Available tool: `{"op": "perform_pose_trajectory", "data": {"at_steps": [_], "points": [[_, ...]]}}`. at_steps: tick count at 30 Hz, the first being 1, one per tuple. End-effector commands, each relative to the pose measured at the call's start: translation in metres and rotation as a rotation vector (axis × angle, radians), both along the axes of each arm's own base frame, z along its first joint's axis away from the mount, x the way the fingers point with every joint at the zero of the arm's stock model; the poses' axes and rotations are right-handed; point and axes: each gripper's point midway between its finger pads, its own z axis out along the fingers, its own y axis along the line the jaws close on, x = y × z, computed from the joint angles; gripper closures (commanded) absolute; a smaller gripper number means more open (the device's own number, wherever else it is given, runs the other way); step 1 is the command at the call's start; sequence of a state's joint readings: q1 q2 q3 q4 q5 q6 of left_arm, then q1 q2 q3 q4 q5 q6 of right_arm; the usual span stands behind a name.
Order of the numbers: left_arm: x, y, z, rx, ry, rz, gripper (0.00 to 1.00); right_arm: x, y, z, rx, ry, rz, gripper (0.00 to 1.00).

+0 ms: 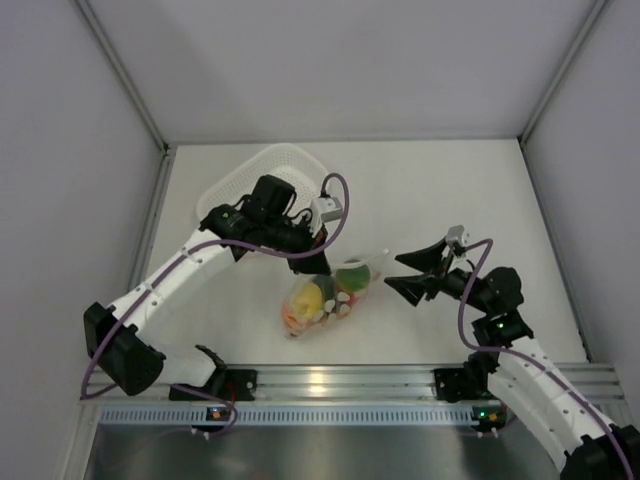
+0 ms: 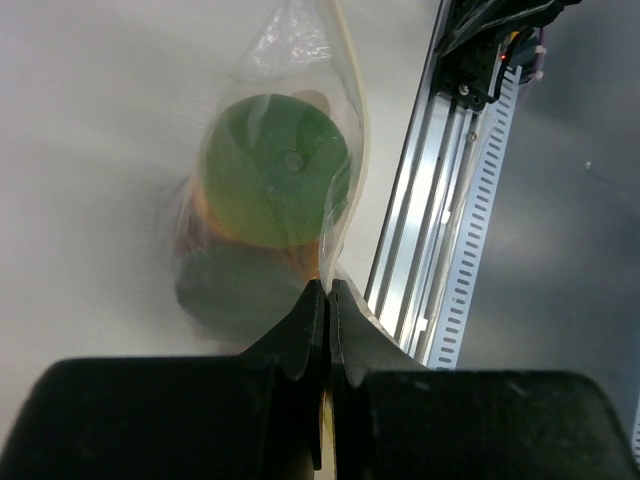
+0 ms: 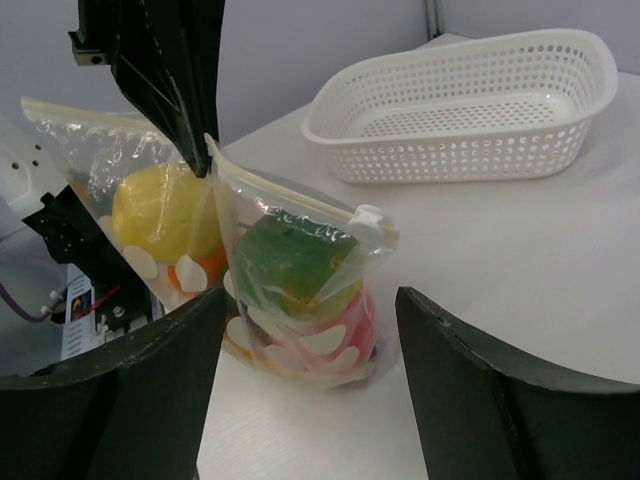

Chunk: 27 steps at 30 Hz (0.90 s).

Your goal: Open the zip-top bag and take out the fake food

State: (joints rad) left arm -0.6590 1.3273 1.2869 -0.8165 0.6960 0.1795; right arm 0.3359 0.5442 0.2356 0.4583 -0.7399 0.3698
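Observation:
The zip-top bag (image 1: 323, 293) hangs above the table between the arms, clear with white dots. Its top edge is lifted by my left gripper (image 1: 321, 262), which is shut on the plastic rim (image 2: 327, 285). Inside lies the fake food: a green fruit (image 3: 290, 255) on top, a yellow lemon (image 3: 165, 210) behind it, and a red piece (image 3: 355, 322) low down. The white zip slider (image 3: 368, 218) sits at the bag's right corner. My right gripper (image 1: 396, 272) is open just right of the bag, its jaws either side of the bag's end (image 3: 310, 300) without touching it.
A white perforated basket (image 1: 237, 180) stands at the back left, partly under the left arm, and is seen with nothing in it in the right wrist view (image 3: 470, 110). The aluminium rail (image 1: 330, 382) with the arm bases runs along the near edge.

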Motion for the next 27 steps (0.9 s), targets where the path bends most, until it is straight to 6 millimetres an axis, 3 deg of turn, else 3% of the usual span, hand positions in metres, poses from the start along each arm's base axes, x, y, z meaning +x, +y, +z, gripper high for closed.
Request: {"op": "perform_pose_trajectory", "data": {"at_steps": [1,7,12,19,22,25,27], "points": [[0.0,-0.015,0.032,-0.149,0.001,-0.097,1.0,-0.009,0.011,0.025,0.043,-0.161,0.082,0.31],[0.003,-0.016,0.026,-0.165,0.052,-0.115,1.0,0.001,0.021,0.024,0.082,-0.196,0.072,0.34],[0.002,-0.014,0.025,-0.169,0.058,-0.116,1.0,0.022,0.026,0.009,0.072,-0.141,0.037,0.39],[0.011,-0.008,0.025,-0.156,0.053,-0.066,1.0,0.014,0.034,0.012,0.109,-0.154,0.108,0.72],[0.016,-0.009,0.024,-0.149,0.065,-0.048,1.0,0.009,0.038,0.017,0.121,-0.163,0.126,0.95],[0.018,-0.01,0.026,-0.148,0.072,-0.036,1.0,0.01,0.041,0.02,0.122,-0.147,0.119,1.0],[0.024,-0.009,0.026,-0.13,0.059,-0.002,0.86,0.012,0.042,0.016,0.097,-0.111,0.101,1.0]]}}
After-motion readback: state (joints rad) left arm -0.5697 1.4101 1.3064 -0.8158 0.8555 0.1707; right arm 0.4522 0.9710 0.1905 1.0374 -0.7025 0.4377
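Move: The slider end of the bag's zip rim stands just off the right hand's open fingers, some 4 cm ahead and 2 cm to the left, about level. The left fingers already pinch the rim about 13 cm to the right hand's left, level with it. The green fruit sits in the bag 9 cm left, 1 cm nearer the base and 6 cm lower. For the left hand, the slider end lies 4 cm ahead and 12 cm to its right, slightly below. The right hand, its fingers pointing left and a little forward, reaches about 4 cm left onto the slider end of the bag's rim, first running some 2.5 cm forward while dipping as much, then easing back and up a little as the fingers shut from nearly three-quarters open, pinching the bag film just under the slider. The left fingers stay shut on their part of the rim and keep the bag up, tilting by under 10 degrees and drifting about 1 cm forward. ##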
